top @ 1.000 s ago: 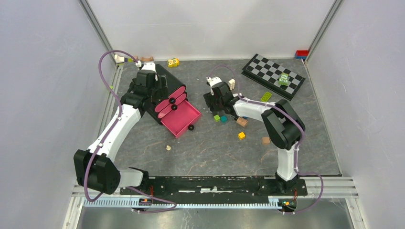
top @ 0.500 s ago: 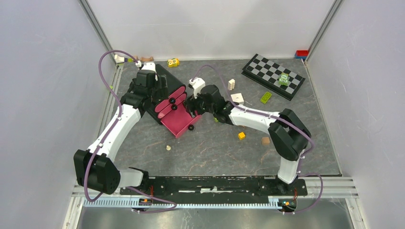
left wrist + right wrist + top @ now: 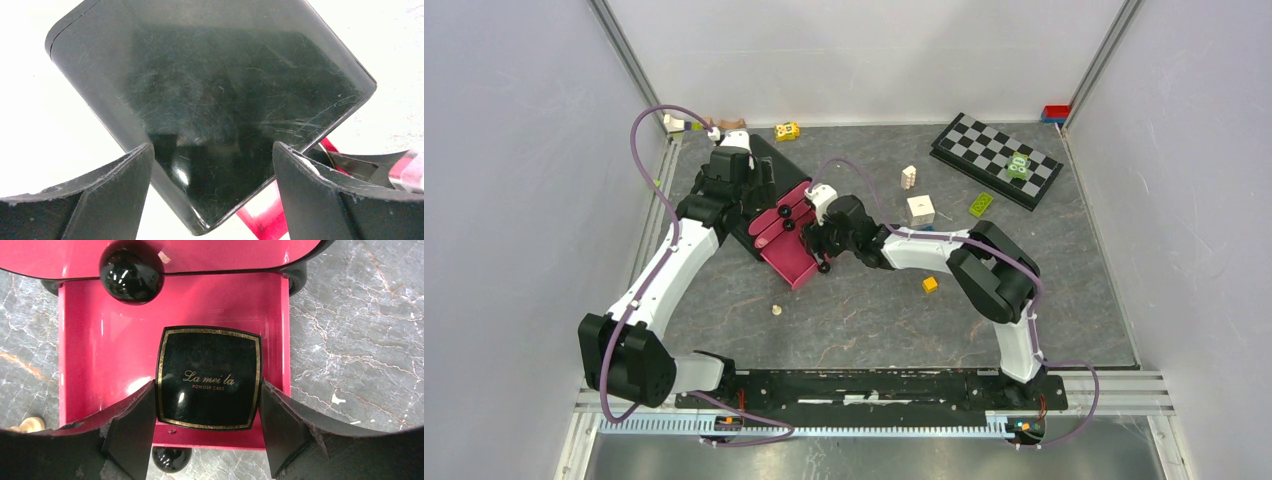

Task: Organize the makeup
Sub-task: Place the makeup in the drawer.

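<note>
A black square compact (image 3: 209, 377) with gold lettering hangs over the open pink drawer (image 3: 100, 350), with my right gripper (image 3: 206, 401) shut on its two sides. In the top view the right gripper (image 3: 820, 232) sits at the drawer's (image 3: 786, 262) outer end. The drawer belongs to a black organizer box (image 3: 769, 172) with pink drawer fronts and black knobs (image 3: 131, 271). Close above the box's glossy black top (image 3: 210, 100) my left gripper (image 3: 212, 165) is open and holds nothing; in the top view the left gripper (image 3: 727, 183) is at the box's left side. No other makeup shows.
A white cube (image 3: 921, 209), a cream piece (image 3: 909, 177), a green brick (image 3: 981, 203) and a yellow block (image 3: 930, 284) lie right of the drawer. A chessboard (image 3: 996, 158) sits at the back right. A small pale piece (image 3: 776, 310) lies in front of the box.
My right arm has swung left from the middle of the table to over the open drawer, carrying the compact. The left arm has not moved.
</note>
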{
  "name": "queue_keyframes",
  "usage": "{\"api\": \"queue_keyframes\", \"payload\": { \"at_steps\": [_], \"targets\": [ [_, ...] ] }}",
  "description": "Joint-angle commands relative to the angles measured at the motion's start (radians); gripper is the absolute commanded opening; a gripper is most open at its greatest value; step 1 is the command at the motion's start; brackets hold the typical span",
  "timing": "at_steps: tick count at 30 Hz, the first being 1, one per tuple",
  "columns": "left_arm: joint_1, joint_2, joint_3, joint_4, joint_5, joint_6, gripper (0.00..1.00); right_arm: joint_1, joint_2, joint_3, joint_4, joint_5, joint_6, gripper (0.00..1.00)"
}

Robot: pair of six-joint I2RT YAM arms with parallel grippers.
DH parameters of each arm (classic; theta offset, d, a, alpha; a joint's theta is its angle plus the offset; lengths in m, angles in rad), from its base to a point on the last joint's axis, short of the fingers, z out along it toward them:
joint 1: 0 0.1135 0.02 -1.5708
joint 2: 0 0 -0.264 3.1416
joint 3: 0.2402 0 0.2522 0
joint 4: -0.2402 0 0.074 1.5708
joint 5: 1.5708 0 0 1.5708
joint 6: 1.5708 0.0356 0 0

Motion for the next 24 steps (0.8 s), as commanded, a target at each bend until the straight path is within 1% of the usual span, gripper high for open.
{"api": "queue_keyframes", "payload": {
  "at_steps": [1, 6, 9, 15, 16, 17, 19, 24],
  "targets": [
    [-0.009, 0.035, -0.049, -0.169, 0.003, -0.002, 0.94, 0.003, 0.029, 0.072, 0.085, 0.008, -0.01, 0.7],
    [-0.009, 0.036, -0.049, -0.169, 0.003, -0.001, 0.94, 0.002, 0.067, 0.101, 0.106, 0.001, -0.016, 0.71],
    [-0.009, 0.034, -0.049, -0.168, 0.002, -0.001, 0.94, 0.004, 0.094, 0.13, 0.1, 0.002, -0.022, 0.73],
    [-0.009, 0.035, -0.049, -0.168, 0.001, -0.001, 0.94, 0.004, 0.119, 0.153, 0.103, 0.008, -0.026, 0.82],
    [-0.009, 0.035, -0.049, -0.169, 0.001, -0.001, 0.94, 0.004, 0.119, 0.153, 0.102, 0.009, -0.028, 0.84],
    [-0.009, 0.036, -0.049, -0.169, 0.001, -0.001, 0.94, 0.004, 0.118, 0.153, 0.1, 0.008, -0.028, 0.9],
    [-0.008, 0.035, -0.049, -0.169, 0.0, -0.001, 0.94, 0.004, 0.111, 0.148, 0.098, 0.008, -0.03, 0.94],
    [-0.009, 0.036, -0.049, -0.169, 0.001, -0.001, 0.94, 0.004, 0.059, 0.111, 0.096, 0.01, -0.042, 0.95]
  ]
}}
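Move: The right hand, still gripping the powder cake, is over the pulled-out bottom drawer, whose open middle lies about 1 cm back and 2 cm left of the hand, some 3 cm below. The middle drawer's knob is about 3 cm ahead, 6 cm left and 3 cm higher; the bottom drawer's knob about 5 cm back, 3 cm right; a small peg 12 cm back, 6 cm left. From the left hand the drawer lies roughly 7 cm back, 8 cm right and 16 cm down. Keeping the powder cake gripped at first, the right hand slides left and forward about 3.5 cm, almost level, along the open bottom drawer towards the cabinet and the middle drawer's front, with barely any turn of the wrist. Near the end of that reach the fingers spread from about three-quarters to nearly fully open and let go of the powder cake, and the hand then stays low over the drawer with one finger on either side of it. ##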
